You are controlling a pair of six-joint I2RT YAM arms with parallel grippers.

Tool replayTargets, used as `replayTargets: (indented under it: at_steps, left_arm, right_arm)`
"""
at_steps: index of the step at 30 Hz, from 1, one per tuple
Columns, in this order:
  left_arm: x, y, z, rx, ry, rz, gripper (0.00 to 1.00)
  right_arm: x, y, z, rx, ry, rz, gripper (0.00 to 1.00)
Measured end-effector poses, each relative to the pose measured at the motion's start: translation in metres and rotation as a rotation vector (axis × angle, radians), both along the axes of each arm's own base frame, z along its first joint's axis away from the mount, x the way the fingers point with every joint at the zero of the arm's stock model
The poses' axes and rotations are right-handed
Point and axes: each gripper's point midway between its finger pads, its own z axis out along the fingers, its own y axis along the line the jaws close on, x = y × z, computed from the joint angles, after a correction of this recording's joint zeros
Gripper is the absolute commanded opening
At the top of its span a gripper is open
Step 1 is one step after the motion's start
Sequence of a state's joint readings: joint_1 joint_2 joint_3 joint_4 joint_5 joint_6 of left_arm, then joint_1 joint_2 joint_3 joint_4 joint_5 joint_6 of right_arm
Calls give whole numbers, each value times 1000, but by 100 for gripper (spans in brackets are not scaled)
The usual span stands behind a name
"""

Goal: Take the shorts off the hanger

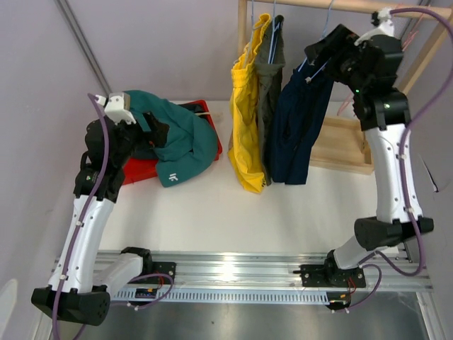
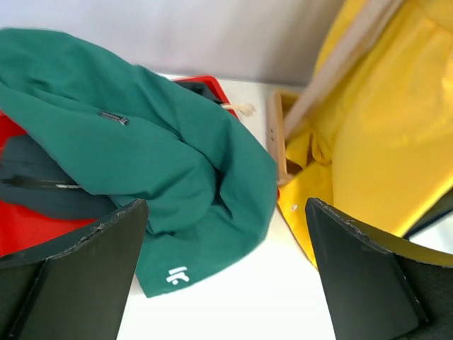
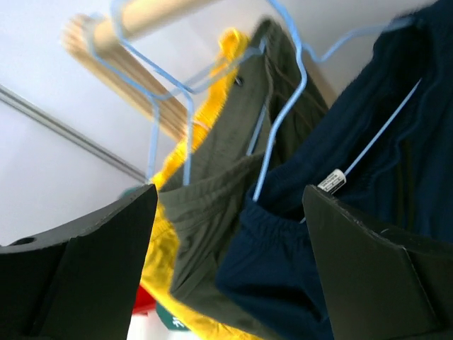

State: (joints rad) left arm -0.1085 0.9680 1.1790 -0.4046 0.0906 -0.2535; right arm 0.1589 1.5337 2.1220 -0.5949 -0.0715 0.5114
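Yellow shorts [image 1: 248, 120], olive-grey shorts [image 1: 272, 71] and navy shorts [image 1: 297, 134] hang side by side on pale blue wire hangers [image 3: 283, 106] from a wooden rail [image 3: 152, 14]. My right gripper [image 1: 322, 53] is up at the top of the navy pair and stands open. In its wrist view the right gripper [image 3: 230, 191] frames the navy waistband [image 3: 279, 227] and olive fabric [image 3: 212, 198], gripping nothing. Teal green shorts [image 1: 177, 142] lie draped over a red bin [image 1: 141, 170]. My left gripper [image 1: 152, 131] hovers open beside them. Dark shorts [image 2: 42, 191] lie under the teal pair [image 2: 141, 142].
The wooden rack's base [image 1: 343, 145] sits at the back right of the white table [image 1: 212, 212]. One rack post [image 2: 340, 64] rises between the teal pile and the yellow shorts [image 2: 382, 142]. A grey wall stands close behind.
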Motion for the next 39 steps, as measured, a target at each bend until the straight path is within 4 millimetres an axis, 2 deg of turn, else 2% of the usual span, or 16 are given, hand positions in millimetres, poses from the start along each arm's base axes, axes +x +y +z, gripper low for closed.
replayTargets:
  at_steps: [3, 6, 12, 16, 20, 21, 22, 23, 24, 25, 26, 29, 36, 39]
  left_arm:
    - [-3, -4, -8, -2, 15, -26, 100]
    - [-7, -6, -14, -4, 16, -36, 99]
    - [-13, -6, -16, -8, -9, -44, 99]
    - [-13, -7, -19, -10, -21, -46, 99]
    - [-12, -8, -26, -10, -15, -50, 99]
    - [-12, -8, -27, -10, -14, -52, 99]
    - [-12, -8, -28, -10, -14, -54, 99]
    - [-13, -8, -28, -11, -13, -55, 99]
    - [-13, -8, -29, -11, -15, -56, 99]
    - [-14, -9, -29, -12, -16, -57, 99]
    - [-14, -9, -28, -13, -22, -60, 99]
    - [-16, -10, -27, -14, -33, -67, 99]
    - [-15, -15, -33, -16, -23, -88, 100]
    - [-17, -29, -33, -11, -23, -144, 99]
  right_arm:
    - [31, 11, -35, -19, 80, -5, 90]
    - [52, 16, -63, -43, 142, -27, 89]
    - [61, 24, -66, -54, 135, -52, 88]
    - [65, 31, -60, -56, 100, -64, 76]
    - [76, 36, -67, -67, 96, -78, 73]
    - [81, 36, -70, -70, 98, -81, 68]
    - [85, 38, -74, -74, 104, -84, 54]
    - [89, 39, -79, -85, 111, -87, 47]
    - [94, 39, -84, -89, 119, -91, 31]
    - [98, 40, -89, -89, 126, -95, 31]
    - [101, 41, -94, -89, 135, -100, 18]
    - [105, 42, -100, -95, 147, -113, 1]
    - [102, 45, -102, -109, 154, -129, 0]
    - [101, 46, -101, -119, 154, -131, 0]
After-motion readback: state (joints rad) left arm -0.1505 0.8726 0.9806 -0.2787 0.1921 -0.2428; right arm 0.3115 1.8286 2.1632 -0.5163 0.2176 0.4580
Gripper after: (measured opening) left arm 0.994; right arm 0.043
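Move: The near sloping wire of the blue hanger holding the navy shorts is about 10 cm ahead of my open right hand, 4 cm to its left and 10 cm below it. The navy shorts' middle hangs roughly 12 cm ahead, 3 cm left and 25 cm down. The olive shorts are about 12 cm ahead and 13 cm left, with the yellow shorts some 6 cm farther left. From my left hand that wire is about 18 cm ahead, 38 cm right and 8 cm higher. I reach my right hand forward and down to the blue hanger, about 10 cm each way with some 5 cm to the left, easing off briefly midway while tipping the wrist down a little. On the last stretch I shut the wide-open fingers and pinch the hanger's near wire just above the navy waistband. My left hand, still open, sinks about 3 cm and drifts slightly right. ##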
